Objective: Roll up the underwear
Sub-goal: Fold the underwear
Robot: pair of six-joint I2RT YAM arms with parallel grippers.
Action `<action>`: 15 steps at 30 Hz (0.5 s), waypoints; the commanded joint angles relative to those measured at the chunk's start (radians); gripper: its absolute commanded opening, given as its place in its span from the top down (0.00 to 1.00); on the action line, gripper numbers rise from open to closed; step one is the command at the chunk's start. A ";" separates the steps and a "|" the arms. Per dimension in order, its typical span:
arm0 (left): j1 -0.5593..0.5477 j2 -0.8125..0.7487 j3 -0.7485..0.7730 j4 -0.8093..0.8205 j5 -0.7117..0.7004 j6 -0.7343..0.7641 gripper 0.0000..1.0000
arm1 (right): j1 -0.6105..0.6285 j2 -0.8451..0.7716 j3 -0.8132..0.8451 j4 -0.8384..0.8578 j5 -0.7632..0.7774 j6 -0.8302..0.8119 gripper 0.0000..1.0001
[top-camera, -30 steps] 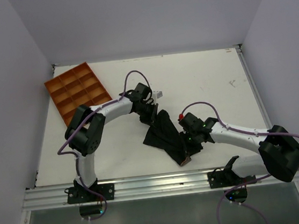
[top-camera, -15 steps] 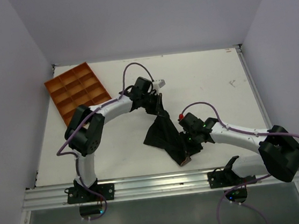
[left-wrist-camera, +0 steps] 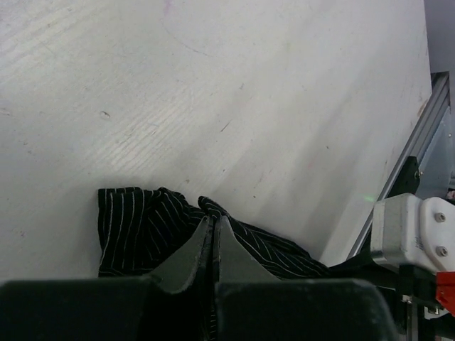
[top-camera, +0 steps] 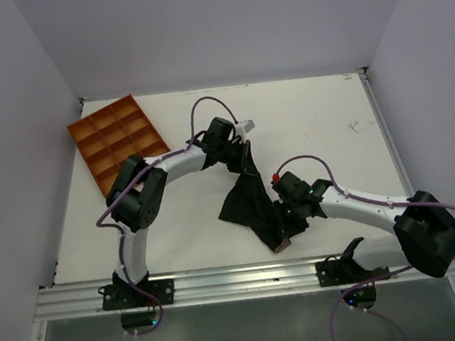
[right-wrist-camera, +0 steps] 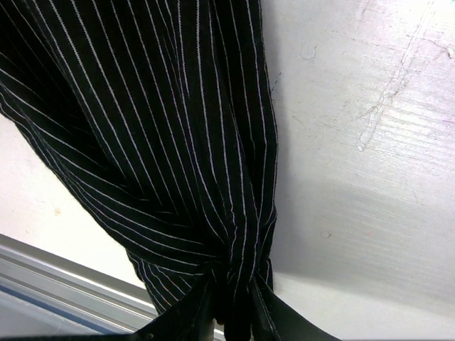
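Observation:
The underwear (top-camera: 246,201) is black fabric with thin white stripes, stretched across the table's middle between both grippers. My left gripper (top-camera: 245,158) is shut on its far corner and holds it up; in the left wrist view the fingers (left-wrist-camera: 212,229) pinch a fold of the underwear (left-wrist-camera: 142,224). My right gripper (top-camera: 284,221) is shut on the near end, where a reddish-brown edge shows. In the right wrist view the striped underwear (right-wrist-camera: 163,142) bunches into my closed gripper (right-wrist-camera: 231,312).
An orange compartment tray (top-camera: 117,139) lies at the far left of the white table (top-camera: 321,127). The table's metal front rail (top-camera: 240,278) runs on the near side of the right gripper.
My left gripper has moved up and to the right with the far corner, stretching the underwear longer. The right gripper has stayed in place.

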State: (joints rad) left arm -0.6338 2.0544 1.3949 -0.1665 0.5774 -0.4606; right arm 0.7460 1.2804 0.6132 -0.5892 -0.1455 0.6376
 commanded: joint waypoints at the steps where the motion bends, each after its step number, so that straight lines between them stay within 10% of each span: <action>1: 0.003 0.007 0.050 -0.008 -0.039 0.031 1.00 | 0.009 0.007 -0.023 -0.073 0.046 0.010 0.73; 10: 0.020 -0.057 0.049 -0.146 -0.163 0.105 0.67 | 0.009 0.010 -0.027 -0.077 0.047 0.013 0.73; 15: 0.039 -0.120 0.010 -0.188 -0.192 0.132 0.64 | 0.009 0.017 -0.015 -0.080 0.049 0.013 0.73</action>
State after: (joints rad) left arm -0.6147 2.0384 1.4052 -0.3248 0.4301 -0.3752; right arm 0.7460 1.2800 0.6132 -0.5907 -0.1421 0.6479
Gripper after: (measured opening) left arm 0.352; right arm 0.273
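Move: At the left hand's closed fingertips is the underwear's pinched far end, with the table some 5 cm beneath. The underwear's near end, held in the right gripper, lies about 20 cm back and 8 cm to the right of the left hand. The wooden tray is roughly 37 cm to its left and 11 cm farther out. From the right hand, the far end lies about 20 cm ahead, 8 cm left and 4 cm higher. Lowering the underwear's far end about 2 cm towards the table, the left hand opens its fingers to about a third and lets go, while drawing off some 4 cm to its left. The fingers tilt about 10 degrees steeper downward. The right hand stays still, keeping its pinch on the near end. ##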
